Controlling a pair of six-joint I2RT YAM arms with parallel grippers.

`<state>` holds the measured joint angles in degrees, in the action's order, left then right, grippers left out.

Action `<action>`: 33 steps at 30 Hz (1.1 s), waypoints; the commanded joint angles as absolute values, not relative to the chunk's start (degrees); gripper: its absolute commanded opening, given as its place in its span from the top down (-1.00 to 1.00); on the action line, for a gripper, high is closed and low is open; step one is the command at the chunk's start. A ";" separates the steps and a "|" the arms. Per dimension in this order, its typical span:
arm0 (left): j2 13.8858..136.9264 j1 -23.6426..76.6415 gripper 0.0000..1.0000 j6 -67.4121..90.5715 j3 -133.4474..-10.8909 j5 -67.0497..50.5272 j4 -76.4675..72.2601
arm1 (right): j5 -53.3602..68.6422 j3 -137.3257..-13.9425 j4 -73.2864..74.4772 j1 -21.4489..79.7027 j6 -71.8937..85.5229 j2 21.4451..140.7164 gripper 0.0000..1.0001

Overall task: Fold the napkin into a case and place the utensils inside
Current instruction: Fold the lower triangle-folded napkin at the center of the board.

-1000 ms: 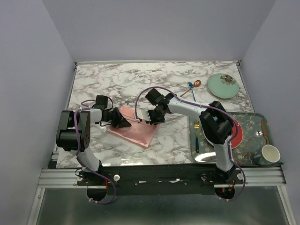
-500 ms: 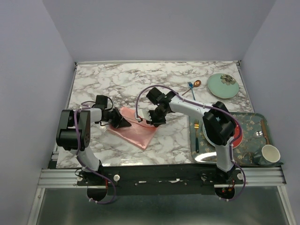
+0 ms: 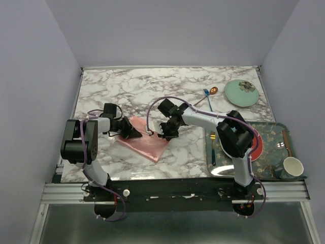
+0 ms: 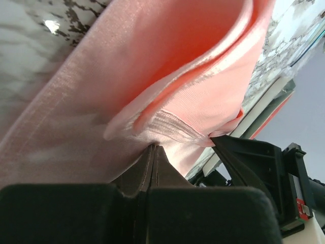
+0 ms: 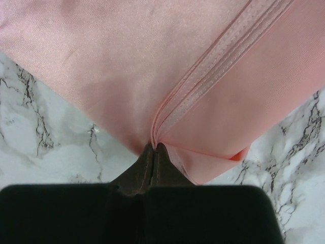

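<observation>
The salmon-pink napkin (image 3: 148, 142) lies partly folded on the marble table between both arms. My left gripper (image 3: 136, 133) is shut on its left edge; in the left wrist view the closed fingertips (image 4: 154, 148) pinch a bunched fold of the napkin (image 4: 152, 76). My right gripper (image 3: 162, 133) is shut on the right edge, and its wrist view has the tips (image 5: 154, 146) clamped on the hemmed layers of the napkin (image 5: 127, 61). The copper spoon (image 3: 213, 91) and small blue fork (image 3: 207, 96) lie at the far right of the table, away from both grippers.
A pale green plate (image 3: 241, 93) sits at the back right. A patterned tray (image 3: 271, 131) at the near right carries a red plate (image 3: 257, 145), a cup (image 3: 293, 166) and a gold fork with a teal handle (image 3: 213, 147).
My right gripper has shifted a little toward the near edge of the table, and the cloth is about as wide as before. The left arm has barely moved.
</observation>
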<state>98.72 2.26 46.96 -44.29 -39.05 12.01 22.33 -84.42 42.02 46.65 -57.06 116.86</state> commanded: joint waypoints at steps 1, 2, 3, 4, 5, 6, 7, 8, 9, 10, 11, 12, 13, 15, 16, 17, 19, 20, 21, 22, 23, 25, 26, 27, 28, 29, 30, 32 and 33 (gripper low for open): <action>92.58 1.85 0.94 42.37 -43.41 -34.62 10.72 | 19.43 -80.95 39.82 47.46 -59.58 119.18 0.99; 90.90 1.85 0.92 40.88 -44.03 -35.93 10.98 | 19.08 -80.77 39.73 47.55 -60.11 119.09 0.99; 89.49 1.76 0.87 39.74 -45.51 -36.21 11.51 | 18.64 -80.51 39.64 47.55 -60.73 119.18 0.99; 87.12 1.58 0.82 37.03 -46.48 -36.73 13.34 | 18.11 -79.99 39.55 47.55 -62.12 119.09 0.99; 86.32 1.50 0.77 35.96 -47.36 -37.09 14.23 | 17.84 -79.55 39.03 47.55 -62.75 118.83 0.99; 85.53 1.32 0.59 34.99 -48.33 -37.18 14.85 | 17.49 -79.19 38.76 47.64 -63.28 118.65 0.99; 84.65 1.32 0.50 33.94 -49.99 -37.18 15.38 | 17.06 -78.41 38.50 47.64 -64.33 118.48 0.99; 84.46 1.32 0.39 33.84 -50.62 -37.26 15.21 | 16.88 -78.14 38.15 47.72 -64.68 118.30 0.99; 84.64 1.41 0.22 34.01 -51.32 -37.00 14.68 | 16.79 -77.96 37.97 47.81 -65.04 118.30 0.99; 85.77 1.93 0.18 34.01 -52.81 -36.65 14.07 | 16.53 -77.87 37.97 47.90 -65.47 118.30 0.99; 86.56 2.37 0.17 33.75 -53.61 -36.13 13.98 | 16.44 -77.96 37.62 47.90 -65.57 118.39 0.99; 87.53 2.98 0.17 33.31 -54.48 -34.73 13.97 | 16.35 -78.13 37.44 47.90 -65.65 118.56 0.99; 89.54 3.77 0.17 33.05 -56.23 -34.28 14.50 | 16.17 -78.31 37.35 47.90 -65.74 118.74 0.99; 91.40 4.48 0.22 32.70 -57.47 -34.02 14.24 | 15.47 -78.66 37.00 47.90 -66.44 119.18 0.99; 92.89 4.74 0.24 32.43 -58.70 -32.97 15.02 | 14.34 -78.58 36.74 47.99 -67.49 119.61 0.99; 93.42 5.01 0.24 32.34 -59.15 -33.05 14.94 | 13.72 -78.40 36.13 47.90 -68.02 119.79 0.99; 95.17 5.45 0.26 29.63 -61.07 -33.75 16.25 | 12.75 -78.40 35.60 47.46 -69.77 119.88 0.99; 95.62 5.54 0.25 27.71 -61.95 -34.19 17.22 | 12.48 -78.49 35.42 47.37 -70.39 119.88 0.99; 95.97 5.54 0.21 22.55 -62.75 -34.28 18.36 | 12.22 -78.75 35.33 47.03 -71.10 119.80 0.99; 96.50 5.45 0.18 19.80 -64.84 -34.02 21.33 | 11.52 -78.66 35.25 46.85 -72.76 119.71 0.99; 96.76 5.54 0.15 15.95 -65.91 -34.19 22.92 | 11.08 -78.31 34.55 46.67 -73.73 119.18 0.99; 96.68 5.54 0.10 3.86 -69.76 -34.36 28.62 | 10.37 -77.35 33.75 46.23 -76.62 118.48 0.99; 96.33 5.45 0.10 0.30 -70.57 -34.19 29.96 | 10.20 -77.00 32.97 46.06 -77.68 117.78 0.99; 95.81 5.45 0.10 -4.09 -71.10 -34.71 31.01 | 10.11 -76.56 32.44 45.71 -78.65 117.25 0.99; 94.32 5.10 0.10 -13.27 -71.45 -35.76 33.20 | 10.19 -75.86 31.82 45.53 -80.32 116.81 0.99; 93.09 4.75 0.09 -17.36 -70.93 -37.16 33.83 | 10.37 -75.85 31.29 45.27 -80.94 116.46 0.99; 91.51 4.31 0.12 -22.36 -69.88 -40.05 34.10 | 10.55 -76.11 31.20 44.92 -81.21 116.19 0.99; 85.36 2.56 0.13 -34.90 -64.36 -41.74 33.14 | 11.60 -77.60 31.64 44.56 -80.69 116.28 0.99; 83.17 1.59 0.16 -38.29 -62.16 -42.88 32.26 | 12.04 -78.13 31.99 44.30 -80.51 116.45 0.99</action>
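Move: The left fingertips are shut on the napkin, its middle about 2 cm back and 3 cm right, the far-left folded corner some 7 cm ahead and 2 cm left. The right hand pinches the napkin's right end, with its middle roughly 10 cm left and 1 cm back. From the right hand the fork lies about 18 cm right and 4 cm back, the copper spoon 14 cm right and 16 cm ahead; all about 1 cm below the hands. Left hand opens and rises 11 cm, forward off the napkin; right drags its pinched end forward 5 cm. ##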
